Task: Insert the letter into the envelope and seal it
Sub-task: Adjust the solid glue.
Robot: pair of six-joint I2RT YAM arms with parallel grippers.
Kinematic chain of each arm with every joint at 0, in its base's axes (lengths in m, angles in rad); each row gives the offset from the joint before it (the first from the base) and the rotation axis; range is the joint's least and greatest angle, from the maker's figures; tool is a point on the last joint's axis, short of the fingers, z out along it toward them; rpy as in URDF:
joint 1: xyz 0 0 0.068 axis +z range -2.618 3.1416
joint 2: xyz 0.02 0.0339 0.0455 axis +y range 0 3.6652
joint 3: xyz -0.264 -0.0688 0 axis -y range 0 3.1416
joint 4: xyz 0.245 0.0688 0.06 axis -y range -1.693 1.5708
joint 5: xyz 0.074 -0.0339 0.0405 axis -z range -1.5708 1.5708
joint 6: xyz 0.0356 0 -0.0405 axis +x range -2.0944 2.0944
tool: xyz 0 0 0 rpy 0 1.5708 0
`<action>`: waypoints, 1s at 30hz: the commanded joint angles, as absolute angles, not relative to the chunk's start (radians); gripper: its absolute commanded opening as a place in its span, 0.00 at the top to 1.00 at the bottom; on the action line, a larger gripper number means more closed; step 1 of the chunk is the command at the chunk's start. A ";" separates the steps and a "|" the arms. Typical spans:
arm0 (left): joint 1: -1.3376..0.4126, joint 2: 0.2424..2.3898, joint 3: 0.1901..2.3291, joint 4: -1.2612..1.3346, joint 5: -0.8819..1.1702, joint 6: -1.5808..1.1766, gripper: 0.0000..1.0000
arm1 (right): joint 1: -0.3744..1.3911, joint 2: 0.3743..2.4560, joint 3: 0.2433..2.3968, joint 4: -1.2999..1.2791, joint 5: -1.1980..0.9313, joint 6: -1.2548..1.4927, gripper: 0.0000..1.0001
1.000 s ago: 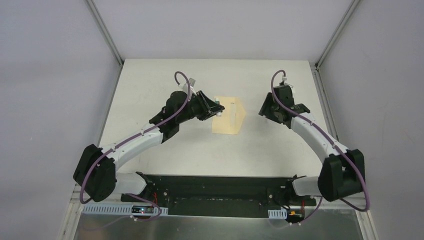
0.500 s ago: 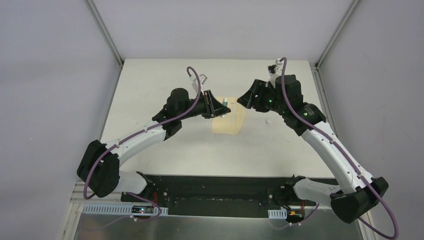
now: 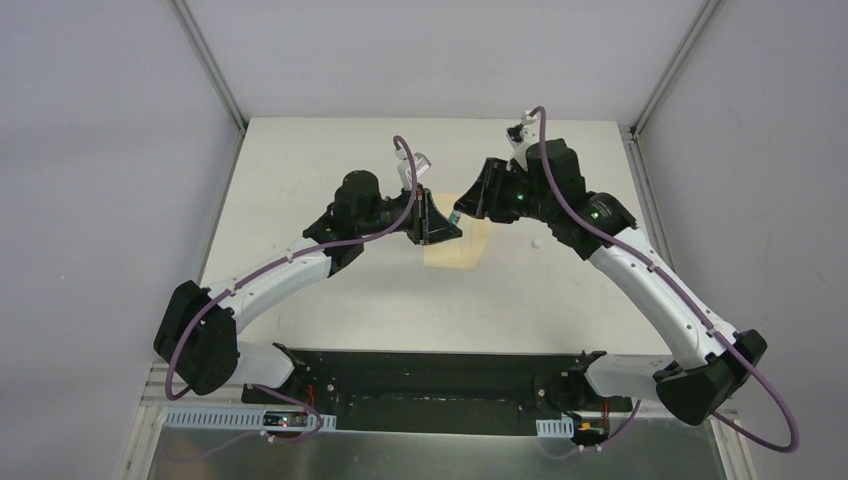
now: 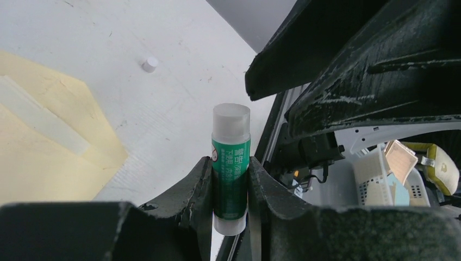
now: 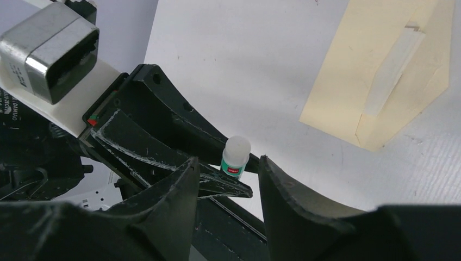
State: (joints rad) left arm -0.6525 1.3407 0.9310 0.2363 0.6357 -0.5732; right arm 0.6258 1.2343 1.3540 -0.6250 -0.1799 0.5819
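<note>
The yellow-tan envelope [image 3: 462, 247] lies flat mid-table with its pointed flap open to the right, also seen in the right wrist view [image 5: 375, 81] and the left wrist view [image 4: 38, 141]. The letter does not show as a separate sheet. My left gripper [image 3: 445, 218] [image 4: 229, 161] is shut on a small green-and-white glue tube [image 4: 231, 168], held above the envelope's left part. My right gripper [image 3: 468, 205] [image 5: 228, 161] is open, its fingers either side of the tube's white end [image 5: 236, 155] without touching it.
A small white cap [image 3: 537, 242] [image 4: 149, 64] lies on the white table right of the envelope. A pale strip [image 5: 392, 70] runs along the envelope's flap fold. Grey walls and metal rails close in the table's back and sides.
My right arm has swung left and forward until its jaws face the tube. My left gripper has lifted and turned the tube toward it, keeping its hold.
</note>
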 commanded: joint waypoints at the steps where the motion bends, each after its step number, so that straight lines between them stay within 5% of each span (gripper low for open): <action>1: -0.646 1.309 0.972 0.240 0.679 -0.490 1.00 | 0.646 1.253 1.411 -0.647 -0.159 0.602 0.54; 20: -0.646 1.304 0.959 0.267 0.707 -0.469 1.00 | 0.685 1.320 1.450 -0.682 -0.122 0.621 0.69; 30: -0.646 1.286 1.008 0.167 0.712 -0.414 1.00 | 0.688 1.345 1.479 -0.759 -0.138 0.601 0.87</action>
State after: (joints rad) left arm -0.6502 1.3327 0.9432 0.1776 0.6819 -0.4633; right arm 0.6807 1.3487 1.4330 -0.7273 -0.1425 0.6155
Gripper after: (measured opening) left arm 0.243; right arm 0.246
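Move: The solid glue stands upright in the left fingers, its middle only about 1 cm ahead of and 1 cm above that hand's point. From the right hand the glue's middle lies some 2 cm left, 1 cm back and 4 cm below. The envelope lies flat on the table, about 7 cm ahead of the right hand, neither left nor right, 21 cm down. The small white cap is some 17 cm right of it and 5 cm ahead, also 21 cm down. The solid glue's white upper end is what the right hand comes down onto: about 3 cm down and to the left, tipping some 10 degrees, while its half-open fingers close steadily until they pinch that end from both sides. The left hand keeps its grip lower on the barrel and stays almost in place as a holder. ##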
